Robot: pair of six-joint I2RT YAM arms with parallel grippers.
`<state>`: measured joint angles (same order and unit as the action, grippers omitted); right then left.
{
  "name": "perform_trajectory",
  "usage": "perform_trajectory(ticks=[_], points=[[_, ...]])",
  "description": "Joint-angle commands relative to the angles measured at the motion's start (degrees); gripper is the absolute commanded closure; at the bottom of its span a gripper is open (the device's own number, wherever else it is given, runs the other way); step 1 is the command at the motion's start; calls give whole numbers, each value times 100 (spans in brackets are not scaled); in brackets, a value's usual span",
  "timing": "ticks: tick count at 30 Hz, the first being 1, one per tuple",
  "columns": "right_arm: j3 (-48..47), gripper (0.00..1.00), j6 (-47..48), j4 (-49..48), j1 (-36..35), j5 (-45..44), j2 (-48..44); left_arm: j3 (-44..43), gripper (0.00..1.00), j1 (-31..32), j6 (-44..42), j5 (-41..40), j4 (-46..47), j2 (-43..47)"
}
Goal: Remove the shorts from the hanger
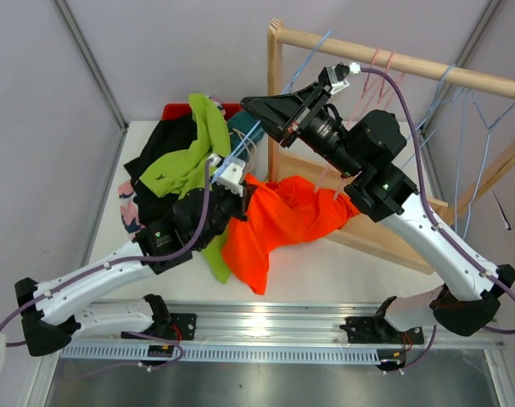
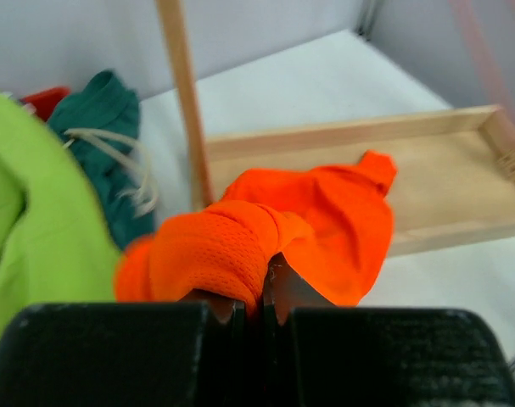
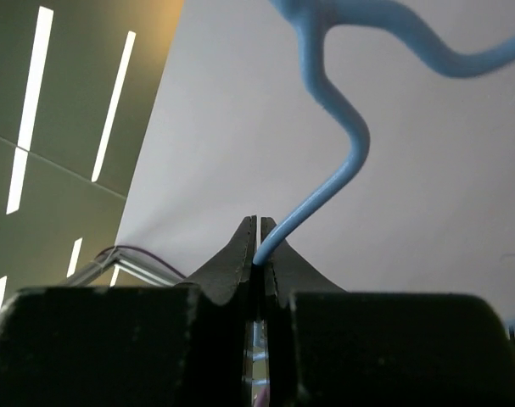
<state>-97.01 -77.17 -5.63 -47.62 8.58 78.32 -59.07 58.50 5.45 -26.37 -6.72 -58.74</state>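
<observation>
The orange shorts [image 1: 282, 219] hang above the table in front of the wooden rack's base. My left gripper [image 1: 237, 206] is shut on a bunched fold of the orange shorts [image 2: 240, 242], with the fabric pinched between the jaws of the left gripper [image 2: 261, 284]. My right gripper [image 1: 248, 104] is raised above the table and shut on the thin blue hanger [image 1: 240, 148]. In the right wrist view the blue hanger [image 3: 329, 191] wire rises from between the closed tips of the right gripper [image 3: 260, 222]. Lime green shorts [image 1: 193, 146], black shorts [image 1: 165, 144], teal shorts [image 2: 104, 144] and pink patterned shorts [image 1: 127, 208] are piled at the back left.
The wooden rack has an upright post [image 1: 275, 93], a top rail [image 1: 393, 58] and a tray-like base [image 2: 444, 182]. Several more hangers [image 1: 486, 119] hang on the rail at the right. A red bin [image 1: 176, 110] sits behind the pile.
</observation>
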Motion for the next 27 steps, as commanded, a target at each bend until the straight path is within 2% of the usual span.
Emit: perform_trajectory(ticks=[1,5,7,13,16,17,18,22,23,24,25,27], points=[[-467,100,280,35,-20,13,-194,-315,100,-250,-202,-613,-618,704],[-520,100,641,237,-11,-190,-317,-737,100,-803,-430,-870,-1400,1127],[-477,100,676,264,59,-199,-361,-1280,100,-1076,-501,-844,-1621,1163],[-266,100,624,238,367,-14,-528,-2756,100,-2359,-888,-36,-2035,321],[-99,100,633,281,542,3,-669,-3495,100,-3106,-784,631,-2113,-346],[-38,100,633,308,595,12,-704,-4167,100,-3282,-722,798,-2158,-575],[-2,100,641,325,700,30,-783,-4426,100,-3632,-652,1200,-2201,-1082],[103,100,589,378,990,179,-880,-6277,100,-4223,-291,1854,-2552,-2525],[112,100,554,396,1078,327,-889,-6518,100,-4311,-238,1968,-2623,-2833],[138,100,527,405,1166,398,-898,-7295,100,-4460,-212,2073,-2702,-3149],[156,100,492,405,1341,477,-924,-7477,100,-4505,-168,2109,-2781,-3727],[183,100,413,431,1491,645,-959,-7925,100,-4636,-115,2136,-2695,-4205]])
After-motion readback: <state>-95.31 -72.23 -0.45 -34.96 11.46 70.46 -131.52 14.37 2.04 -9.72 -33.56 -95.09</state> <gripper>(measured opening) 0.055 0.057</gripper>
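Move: The orange shorts are already pinched in the left hand. The pile of shorts by the red bin, where they go, lies about 34 cm ahead of it, 22 cm left and 28 cm below; the teal shorts are some 42 cm ahead, straight on. The rack's left post foot stands about 28 cm ahead and 8 cm right. From the right hand, holding the blue hanger, the pink hangers are roughly 18 cm ahead, 32 cm right and 12 cm below. Leftward first, then climbing and finally thrusting forward about 20 cm, the left hand swings the pinched orange shorts up and over to the pile side, ending high over the near side of the pile and turned nearly 30 degrees counter-clockwise. The right hand keeps its pinch on the blue hanger and draws it right towards the pink hangers, turning slightly clockwise. ##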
